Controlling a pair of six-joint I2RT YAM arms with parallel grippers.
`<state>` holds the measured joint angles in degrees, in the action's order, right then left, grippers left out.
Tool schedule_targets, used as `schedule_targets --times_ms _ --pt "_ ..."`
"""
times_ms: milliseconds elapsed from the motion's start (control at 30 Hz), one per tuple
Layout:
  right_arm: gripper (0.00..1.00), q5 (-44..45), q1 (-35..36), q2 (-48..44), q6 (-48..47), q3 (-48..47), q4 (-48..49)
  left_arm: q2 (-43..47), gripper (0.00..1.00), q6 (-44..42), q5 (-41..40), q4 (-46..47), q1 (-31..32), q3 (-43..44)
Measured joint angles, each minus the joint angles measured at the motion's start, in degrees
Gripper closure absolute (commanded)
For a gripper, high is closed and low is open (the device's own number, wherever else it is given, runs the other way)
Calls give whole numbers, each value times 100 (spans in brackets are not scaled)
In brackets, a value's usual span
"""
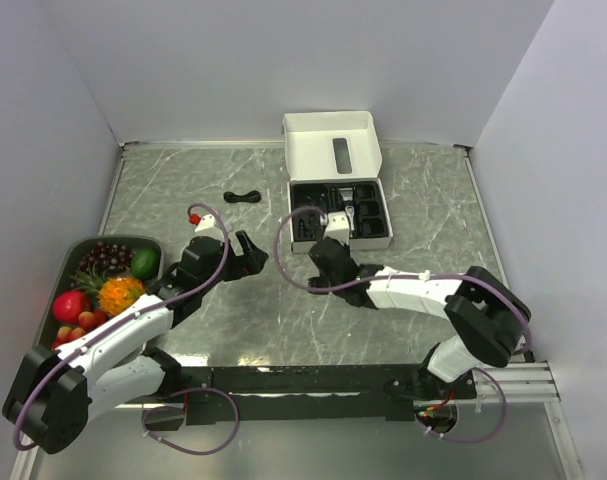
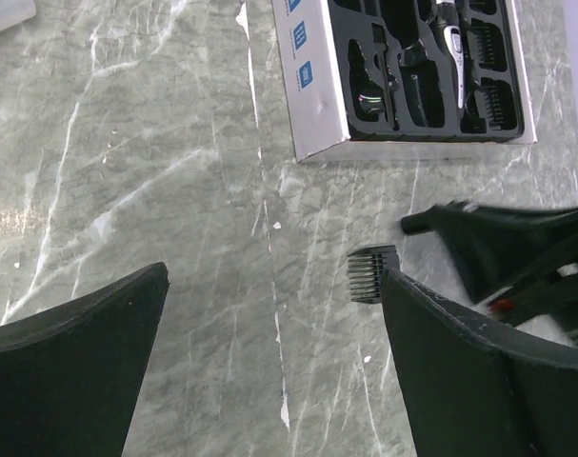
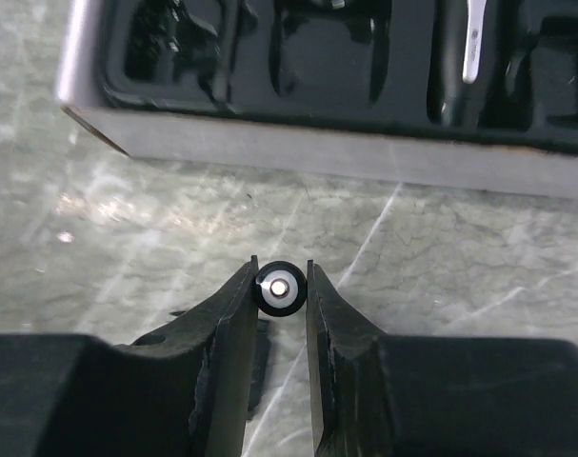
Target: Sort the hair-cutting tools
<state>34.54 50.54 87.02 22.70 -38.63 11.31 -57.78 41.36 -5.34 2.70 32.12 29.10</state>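
Note:
My right gripper is shut on a tiny black cylindrical piece with a white and silver end, both fingers touching its sides just above the marble table. This is a short way in front of the open box. The black-and-silver clipper lies in the box's black tray. A small black comb guard lies on the table in front of the box. The left gripper is open over bare marble with nothing between its fingers. A coiled black cable lies left of the box.
The box's white lid stands open against the back wall. A grey tray of colourful fruit sits at the left edge. The two grippers are close together mid-table, left and right. Walls enclose three sides.

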Motion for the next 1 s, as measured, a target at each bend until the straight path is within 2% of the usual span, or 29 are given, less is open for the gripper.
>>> schedule_targets --times_ms 233,433,533,667,833,1000 --pt "100 -101 -219 -258 -2 -2271 -2485 -9 1 7 24 -127 0 7" --pt "100 -1095 -1491 -146 -278 -3512 -3386 -63 1 28 125 -166 2 35" --pt "100 -1469 -1998 409 -481 -4315 -3840 -120 1 28 151 -170 2 59" --pt "100 -2072 -2190 1384 -721 -5228 -4155 -155 1 28 157 -179 11 96" --pt "100 -2730 -2358 2332 -870 -5941 -4562 -175 1 28 210 -192 13 127" --pt "100 -3084 -2662 2870 -942 -6446 -4837 -186 1 28 258 -197 22 131"
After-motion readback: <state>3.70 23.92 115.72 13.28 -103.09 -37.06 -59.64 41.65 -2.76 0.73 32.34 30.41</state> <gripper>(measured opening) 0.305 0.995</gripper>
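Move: The right hand already grips the small tube. The narrow empty slot in the box lies about 18 cm ahead of this hand, 4 cm to its right and almost level with it. The clipper rests in the box about 14 cm ahead and 6 cm right; the comb attachment lies on the table some 5 cm back and 2 cm left. From the left hand the slot is roughly 13 cm ahead, 14 cm right and 8 cm below. Keep the tube pinched in the right gripper and swing it up about 15 cm off the table and forward over the box's near wall, drifting a little right. Then, still going forward towards the slot left of the clipper, lower by some 8 cm while tipping the fingers about 20 degrees further down, to finish about 17 cm farther out. ##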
